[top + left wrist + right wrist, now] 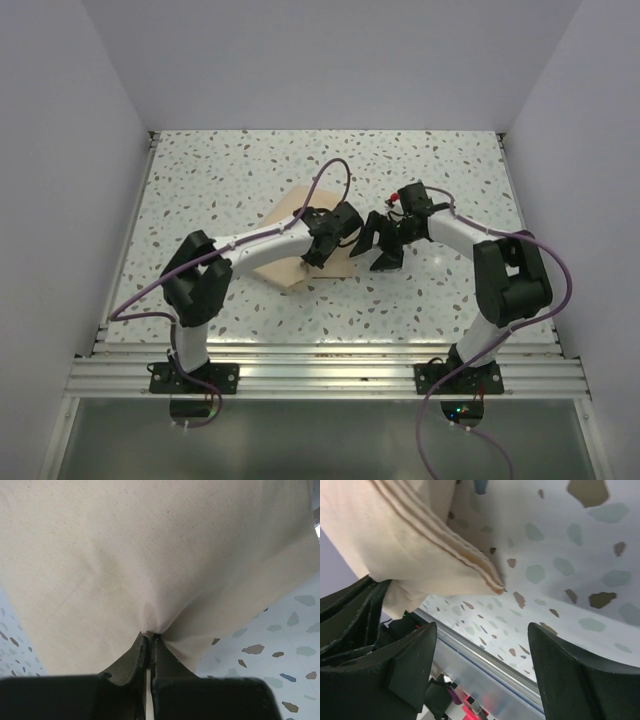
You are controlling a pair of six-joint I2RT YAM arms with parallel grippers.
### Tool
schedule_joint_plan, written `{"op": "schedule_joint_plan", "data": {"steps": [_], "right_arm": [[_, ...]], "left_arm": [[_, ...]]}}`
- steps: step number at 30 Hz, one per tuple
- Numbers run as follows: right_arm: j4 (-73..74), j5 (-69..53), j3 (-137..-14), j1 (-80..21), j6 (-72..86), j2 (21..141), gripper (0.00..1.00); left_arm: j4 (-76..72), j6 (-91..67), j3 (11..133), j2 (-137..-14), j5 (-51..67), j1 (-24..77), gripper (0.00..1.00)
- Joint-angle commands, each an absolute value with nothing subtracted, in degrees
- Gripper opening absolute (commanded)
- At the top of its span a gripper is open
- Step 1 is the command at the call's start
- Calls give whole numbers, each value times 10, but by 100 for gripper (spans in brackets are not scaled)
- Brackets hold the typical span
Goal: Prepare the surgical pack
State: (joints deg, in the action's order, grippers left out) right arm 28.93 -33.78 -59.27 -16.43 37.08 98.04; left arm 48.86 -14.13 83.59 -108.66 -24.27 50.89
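Observation:
The surgical pack (292, 211), a tan-beige fabric folded into a flat bundle, lies on the speckled table near the middle. My left gripper (323, 247) is over its right part, shut on a pinch of the cloth. In the left wrist view the fabric (150, 555) puckers up into the closed tips of the left gripper (150, 635). My right gripper (374, 256) stands open just right of the pack, apart from it. In the right wrist view the pack's layered corner (470, 572) lies above and left of the right gripper (482, 630), with nothing between the fingers.
The speckled table (220, 180) is closed in by white walls at the back and both sides. An aluminium rail (330, 370) runs along the near edge at the arm bases. Purple cables (335, 170) loop over both arms.

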Motion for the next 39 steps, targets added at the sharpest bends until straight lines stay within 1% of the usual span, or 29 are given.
{"op": "schedule_joint_plan", "data": {"steps": [1,3,6,7,9,10,13,15,17,18,20,21,27,29,33,39], "right_arm": [[225,-380,-606,-171,433,969,76],[178,-384,-590,-173,479,972,74],[125,-385,-578,-180,533,990,65],[86,-387,-569,-182,564,997,60],[60,-382,-566,-190,585,1006,53],[48,-381,-569,-192,598,1018,44],[26,-381,-573,-206,618,1035,32],[18,-376,-575,-212,623,1041,30],[8,-374,-578,-216,632,1047,25],[2,-375,-578,-222,638,1056,20],[-29,-372,-584,-235,656,1066,16],[-39,-370,-586,-241,661,1075,12],[-68,-361,-624,-273,685,1100,5],[-86,-358,-623,-277,692,1094,1],[-91,-345,-614,-276,686,1069,1],[-107,-359,-606,-277,695,1056,1]], "left_arm": [[499,-128,870,-1085,-264,497,0],[505,-130,879,-1080,-253,497,0],[512,-129,893,-1074,-236,497,0],[512,-128,896,-1071,-231,497,0],[510,-127,899,-1064,-225,497,0],[509,-125,899,-1062,-223,497,0],[509,-117,897,-1062,-222,497,0],[506,-114,891,-1061,-221,497,0],[502,-113,882,-1055,-216,497,0],[497,-113,880,-1052,-215,497,0],[495,-112,880,-1047,-210,497,0],[495,-111,883,-1046,-207,497,0],[484,-102,893,-1030,-191,497,0],[488,-99,897,-1034,-189,497,0],[485,-98,903,-1032,-178,497,0],[485,-98,904,-1032,-168,498,0]]}}
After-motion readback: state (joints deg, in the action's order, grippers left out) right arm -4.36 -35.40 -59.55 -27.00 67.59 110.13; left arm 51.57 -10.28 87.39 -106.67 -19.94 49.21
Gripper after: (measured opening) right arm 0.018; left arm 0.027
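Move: The right hand, open, is going for the loose cloth beside the left hand's pinch, about 10 cm to its left, 4 cm farther out and 1 cm lower. The folded cloth corner lies 3 cm left, 2 cm back and 4 cm below; the wrapped pack's middle is 15 cm left, 6 cm ahead and 4 cm down. From the left hand, that loose cloth is 3 cm ahead and 1 cm right, 2 cm below, the pack 6 cm ahead and 5 cm left. Leftward, about 11 cm in all, the right hand comes in over the cloth corner towards the left hand, first also reaching 4 cm forward with a small rise, then sinking. Its fingers tip up some 15 degrees to point more to the left and shut on the cloth just ahead of the left fingers. The left hand keeps its pinch and lifts the cloth about 2.5 cm. ##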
